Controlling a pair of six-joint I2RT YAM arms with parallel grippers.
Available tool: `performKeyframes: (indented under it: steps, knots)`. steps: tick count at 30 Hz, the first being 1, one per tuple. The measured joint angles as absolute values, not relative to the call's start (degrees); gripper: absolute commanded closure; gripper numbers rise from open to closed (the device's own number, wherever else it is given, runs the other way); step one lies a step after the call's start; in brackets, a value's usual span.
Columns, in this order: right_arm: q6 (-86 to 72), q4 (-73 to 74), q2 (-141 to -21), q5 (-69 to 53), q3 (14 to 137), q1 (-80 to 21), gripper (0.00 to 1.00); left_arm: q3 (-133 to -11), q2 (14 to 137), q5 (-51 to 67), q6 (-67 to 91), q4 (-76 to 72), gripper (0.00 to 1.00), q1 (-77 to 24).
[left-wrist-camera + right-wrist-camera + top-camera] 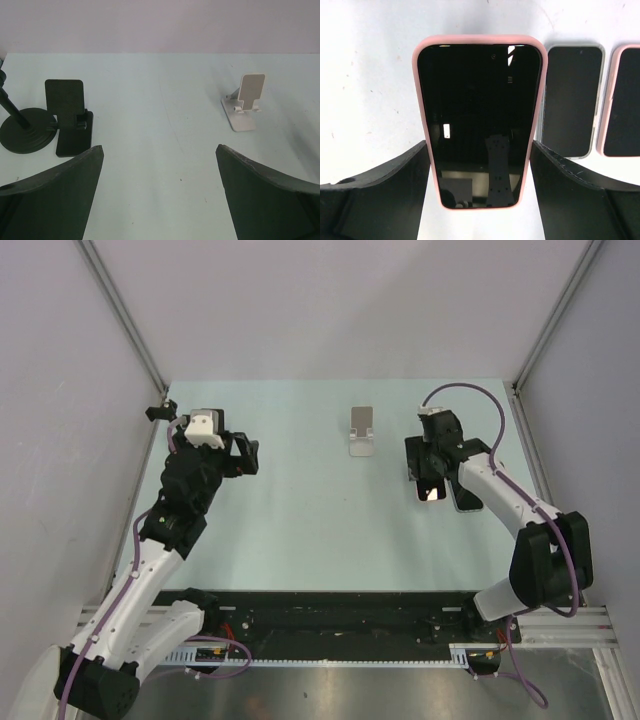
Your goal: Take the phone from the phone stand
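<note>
A phone in a pink case, dark screen up, sits between the fingers of my right gripper, which is shut on its two long sides. It looks much larger than the phones lying beside it, so it hangs above the table. From above, the right gripper is at the right of the table with the phone under it. The white phone stand is empty at the middle back, and it also shows in the left wrist view. My left gripper is open over bare table at the left.
Two more phones lie flat to the right of the held one, one in a pale case and one in a pink case. An empty black stand and a black round-based post are at the far left. Walls enclose the table.
</note>
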State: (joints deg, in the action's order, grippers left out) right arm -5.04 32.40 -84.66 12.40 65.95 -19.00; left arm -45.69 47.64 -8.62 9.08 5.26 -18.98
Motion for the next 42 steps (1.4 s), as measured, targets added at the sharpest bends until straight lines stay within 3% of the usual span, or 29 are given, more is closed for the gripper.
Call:
performKeyframes:
  steps: [18,42]
  knots:
    - [-5.45,30.92,-100.07,7.2,65.23,-14.48,1.0,-45.67,48.12,-8.32,9.08,5.26,0.0,-18.98]
    - [-2.87,28.53,-102.91,7.57,64.84,-11.38,0.97,-45.67,48.88,-7.31,9.08,5.26,0.0,-18.98]
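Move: My right hand already holds the pink-framed phone. Its spot is the bare tabletop left of the clear-cased phone, about 12 cm below my hand, 4 cm right and barely ahead. The clear-cased phone lies roughly 13 cm right and 3 cm ahead, with another pink phone 23 cm right and 3 cm ahead. The emptied pale stand is some 18 cm ahead and 18 cm left. From my idle left hand, that spot is about 46 cm right, 4 cm ahead and 26 cm down. I lower the pink-framed phone with my right hand, nearly straight down by about 11 cm, easing some 3.5 cm to the right late in the descent, towards the clear-cased phone. My wrist tips the fingers about 15 degrees further downward as I sink, bringing the phone flat to the tabletop; my fingers keep their grip on its long sides. ##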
